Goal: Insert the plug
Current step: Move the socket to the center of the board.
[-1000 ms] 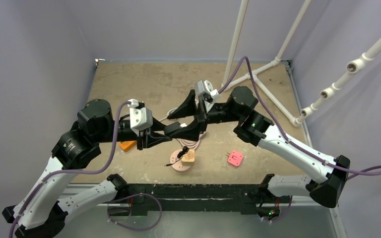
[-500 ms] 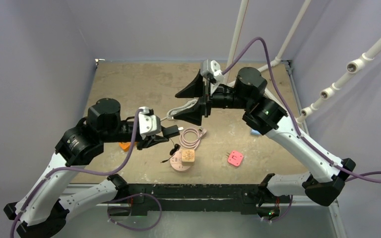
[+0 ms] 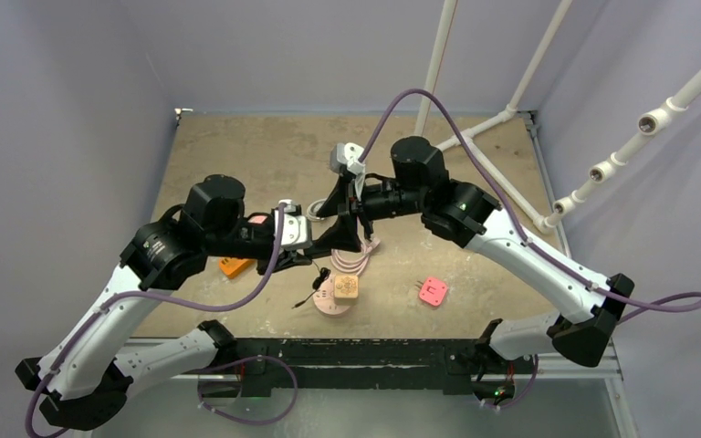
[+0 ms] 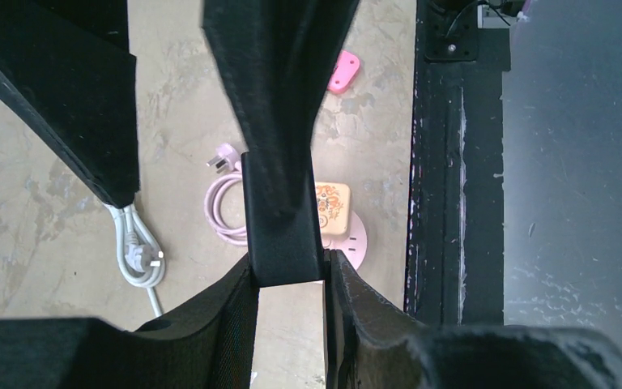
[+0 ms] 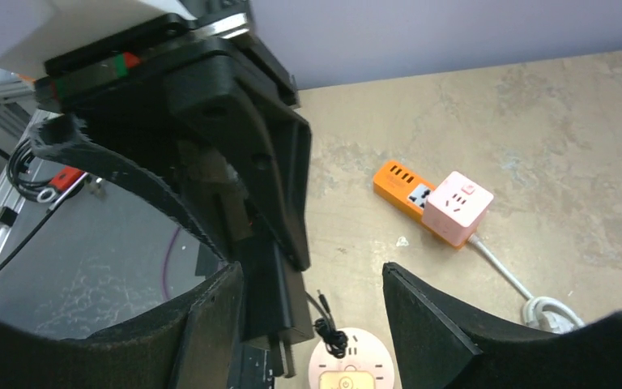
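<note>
The plug (image 4: 283,243) is a black block adapter, held above the table with my left gripper (image 4: 287,279) shut on it. In the right wrist view the plug (image 5: 279,300) hangs with its two prongs (image 5: 286,361) pointing down, a thin black cord (image 5: 328,320) trailing off it. My right gripper (image 5: 312,275) is open and straddles the plug, one finger close beside it. Below sits a round pink socket (image 3: 329,306) with a yellowish cube (image 3: 346,287) on it. From above, the left gripper (image 3: 318,245) and right gripper (image 3: 351,228) meet over the table's middle.
An orange power strip (image 5: 401,182) with a pink cube socket (image 5: 456,207) lies to the left. A coiled pink cable (image 4: 227,203) and a white cable (image 4: 138,251) lie under the grippers. A pink flat plug (image 3: 433,291) sits front right. White pipes (image 3: 511,109) stand at the back right.
The right gripper drew back and up, away from the plug, then came back down and left and now straddles it. The left arm lowered the plug slightly.
</note>
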Robot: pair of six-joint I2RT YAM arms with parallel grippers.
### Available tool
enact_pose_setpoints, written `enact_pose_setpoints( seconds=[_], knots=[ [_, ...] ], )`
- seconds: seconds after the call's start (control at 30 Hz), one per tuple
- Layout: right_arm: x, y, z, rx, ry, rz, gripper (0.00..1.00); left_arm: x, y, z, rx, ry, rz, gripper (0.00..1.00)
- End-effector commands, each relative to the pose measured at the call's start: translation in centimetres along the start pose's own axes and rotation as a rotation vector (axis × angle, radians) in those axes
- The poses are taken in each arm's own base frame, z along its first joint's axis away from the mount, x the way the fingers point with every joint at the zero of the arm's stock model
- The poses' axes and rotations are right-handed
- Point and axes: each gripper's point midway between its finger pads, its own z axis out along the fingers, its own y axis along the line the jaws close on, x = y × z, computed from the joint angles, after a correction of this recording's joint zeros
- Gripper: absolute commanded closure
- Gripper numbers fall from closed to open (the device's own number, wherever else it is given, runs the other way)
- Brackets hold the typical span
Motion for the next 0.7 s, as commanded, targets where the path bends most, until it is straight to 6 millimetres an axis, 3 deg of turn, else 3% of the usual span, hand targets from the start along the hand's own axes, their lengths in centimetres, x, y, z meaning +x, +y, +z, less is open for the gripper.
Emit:
enact_pose_setpoints(
  seconds=[0.0, 0.1, 0.3, 0.43, 0.5, 0.67],
  knots=[
    [-0.5, 1.2, -0.7, -0.012, -0.013, -0.035, 0.33, -0.6, 0.4, -0.3, -0.006, 0.008, 0.037, 1.00],
    [-0.3, 2.2, -0.4, -0.026, -0.002, -0.025, 0.32, -0.3, 0.6, -0.1, -0.011, 0.022, 0.029, 1.00],
    [3.7, 2.2, 1.1, 0.008, 0.121, 0.015, 0.34, -0.8, 0.7, -0.3, -0.015, 0.018, 0.023, 1.00],
    [3.8, 2.0, 1.1, 0.023, 0.112, 0.005, 0.41, -0.9, 0.7, -0.4, -0.012, 0.021, 0.027, 1.00],
    [3.5, 1.7, 1.1, 0.039, 0.103, -0.002, 0.49, -0.9, 0.6, -0.5, -0.007, 0.021, 0.027, 1.00],
    [3.1, 2.0, 1.2, 0.018, 0.072, -0.018, 0.96, -1.1, 0.6, -0.5, -0.003, 0.018, 0.031, 1.00]
  ],
)
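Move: The black plug is already pinched at the left hand's fingertips, its middle about 2 cm to that hand's right, roughly 1 cm ahead and 1 cm below. From the open right hand the plug lies some 3 cm back, 3 cm to the left and 4 cm below. Far down on the table, about 33 cm below the right hand, the round socket sits some 6 cm back and straight in line sideways, the cream block on it 5 cm back and 3 cm to the right. The black plug, kept in the left fingers almost in place, is taken by the right hand too: the right hand slides back some 3 cm, then sinks about 4 cm with its fingers tipping slightly farther down, until they straddle the plug. They then close by more than half and pinch its sides, opposite the left hand's grip. ##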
